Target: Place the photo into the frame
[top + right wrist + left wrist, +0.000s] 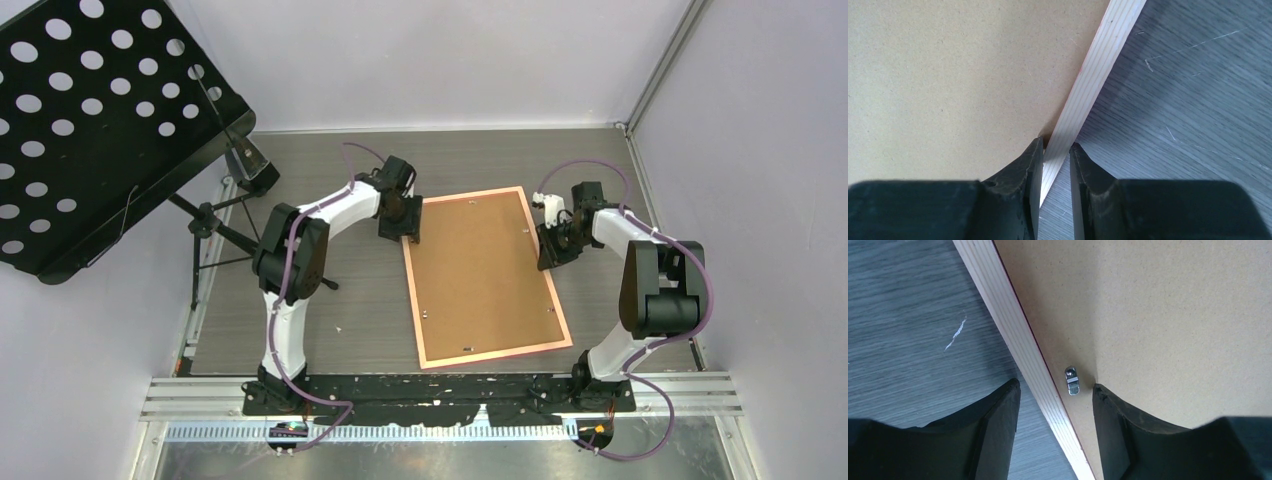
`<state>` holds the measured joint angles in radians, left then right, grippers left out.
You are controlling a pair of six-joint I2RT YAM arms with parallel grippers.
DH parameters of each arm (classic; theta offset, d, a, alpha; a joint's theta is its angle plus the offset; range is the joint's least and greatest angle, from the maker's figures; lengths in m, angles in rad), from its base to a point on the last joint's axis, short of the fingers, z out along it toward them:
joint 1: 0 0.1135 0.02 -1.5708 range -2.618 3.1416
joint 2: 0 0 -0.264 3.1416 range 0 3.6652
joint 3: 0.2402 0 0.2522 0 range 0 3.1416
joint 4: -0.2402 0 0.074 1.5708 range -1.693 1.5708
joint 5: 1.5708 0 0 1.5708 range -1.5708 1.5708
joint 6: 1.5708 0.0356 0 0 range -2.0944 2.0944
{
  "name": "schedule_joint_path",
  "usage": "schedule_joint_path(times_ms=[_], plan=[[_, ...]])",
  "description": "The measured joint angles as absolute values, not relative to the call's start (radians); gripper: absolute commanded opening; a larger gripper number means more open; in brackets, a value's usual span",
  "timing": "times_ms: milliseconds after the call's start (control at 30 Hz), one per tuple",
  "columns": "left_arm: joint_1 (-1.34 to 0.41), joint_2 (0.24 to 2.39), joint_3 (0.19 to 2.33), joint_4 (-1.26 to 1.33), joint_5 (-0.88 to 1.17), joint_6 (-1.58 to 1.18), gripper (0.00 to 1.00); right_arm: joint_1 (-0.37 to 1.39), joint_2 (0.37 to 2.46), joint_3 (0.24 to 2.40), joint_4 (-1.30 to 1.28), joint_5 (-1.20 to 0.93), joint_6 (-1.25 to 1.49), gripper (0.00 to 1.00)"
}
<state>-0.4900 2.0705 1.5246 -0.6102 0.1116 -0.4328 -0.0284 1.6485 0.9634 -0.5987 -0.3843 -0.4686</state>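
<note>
The frame lies face down in the middle of the table, its brown board back facing up. The photo is hidden. My left gripper is at the frame's far left corner. In the left wrist view it is open and straddles the pale frame rail: one finger is over the table, the other over the board beside a small metal clip. My right gripper is at the frame's right side. Seen from the right wrist, it is shut on the frame rail.
A black perforated music stand on a tripod stands at the back left, reaching over the table's left edge. White walls close in the table at the back and on the right. A metal rail runs along the near edge by the arm bases.
</note>
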Motion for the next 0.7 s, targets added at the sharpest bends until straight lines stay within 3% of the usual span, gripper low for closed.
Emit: schedule_joint_path(times_ms=[333, 700], plan=[[-0.5, 2.085, 1.544, -0.611, 0.079, -0.414, 0.46, -0.033, 1.647, 0.962, -0.602, -0.389, -0.472, 0.05], [-0.502, 2.075, 1.532, -0.604, 0.075, -0.393, 0.24, -0.044, 1.647, 0.961, -0.603, -0.399, -0.474, 0.05]])
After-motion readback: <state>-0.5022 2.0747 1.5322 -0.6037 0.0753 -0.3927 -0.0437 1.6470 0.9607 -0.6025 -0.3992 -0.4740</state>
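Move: The small metal clip on the frame's back sits about 1 cm to the right of the left hand point, about level fore and aft and 1 cm below. The left rail's nearest stretch lies roughly 1 cm to that hand's left, the far left corner some 8 cm ahead and 1 cm left, and the next clip along about 18 cm back and 4 cm right. From the right hand, the first clip is about 27 cm left and 7 cm ahead. Closing around the left rail and the clip beside it, the left fingers narrow to about half their gap while the hand edges barely half a centimetre forward. The outer finger comes up against the rail's outer side and the inner one bears on the clip, pushing it towards the rail. The right hand stays put, still pinching the right rail. ##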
